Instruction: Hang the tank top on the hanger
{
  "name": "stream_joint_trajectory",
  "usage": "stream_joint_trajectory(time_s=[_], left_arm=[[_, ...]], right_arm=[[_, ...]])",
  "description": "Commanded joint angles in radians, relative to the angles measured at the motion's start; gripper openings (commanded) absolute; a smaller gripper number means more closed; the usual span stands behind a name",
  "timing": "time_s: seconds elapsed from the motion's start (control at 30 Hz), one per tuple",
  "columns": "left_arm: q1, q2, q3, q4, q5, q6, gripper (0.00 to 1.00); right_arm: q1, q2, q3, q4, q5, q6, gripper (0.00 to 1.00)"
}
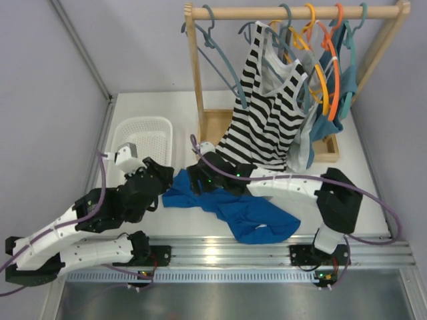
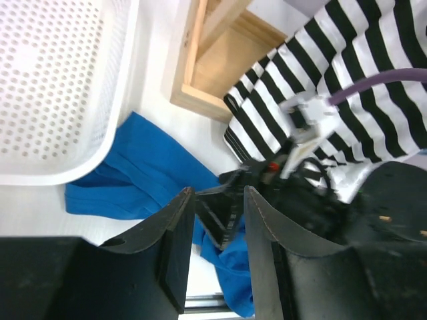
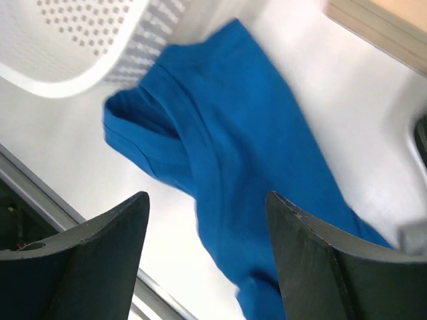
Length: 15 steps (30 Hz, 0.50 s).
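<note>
The bright blue tank top (image 1: 235, 211) lies crumpled on the white table in front of both arm bases. It also shows in the left wrist view (image 2: 137, 167) and the right wrist view (image 3: 253, 147). My left gripper (image 1: 169, 183) hovers at its left end, open (image 2: 219, 200), with the right gripper's dark finger showing beyond the gap. My right gripper (image 1: 195, 179) stands open (image 3: 207, 203) well above the fabric, its fingers not yet around any fold. The slate-blue hanger (image 1: 223, 63) hangs bare at the left end of the rail.
A white perforated basket (image 1: 143, 137) sits to the left of the tank top. The wooden rack (image 1: 196, 73) carries a black-and-white striped top (image 1: 267, 113), yellow and orange hangers (image 1: 330, 73), and a teal top (image 1: 327, 123). The rack's base tray (image 2: 220, 60) lies close behind.
</note>
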Motion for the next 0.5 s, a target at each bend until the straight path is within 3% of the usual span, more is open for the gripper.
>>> stream_joint_trajectory(time_s=[0.0,0.17,0.47], left_arm=[[-0.003,0.003,0.075,-0.108,-0.095,-0.005,0.4],[-0.003,-0.032,0.118,-0.106,-0.127,0.023,0.41],[-0.003,-0.046,0.15,-0.097,-0.141,0.069,0.42]], right_arm=[[0.042,0.122,0.153,0.129,0.021,-0.045,0.7],[0.051,0.3,0.267,0.133,0.049,-0.054,0.69],[0.058,0.449,0.342,0.158,0.071,-0.017,0.69]])
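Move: From the right hand, the basket-side end of the blue tank top lies about 7 cm to the left and 4 cm ahead, roughly 12 cm below. The white basket's middle is some 20 cm left and 16 cm ahead of that hand, and the rack's left foot about 24 cm ahead and 7 cm right, both around 10 cm lower. For the left hand, that same cloth end is some 11 cm ahead, 1 cm left and 27 cm below. Leftward first and then mostly down, the right hand sweeps some 8 cm left and sinks about 7 cm, edging forward, towards the tank top's end beside the basket, its fingers staying wide open and still short of the cloth. The left hand, empty and part open, backs off up and to its left by about 5 cm, its fingers tipping slightly upward. ##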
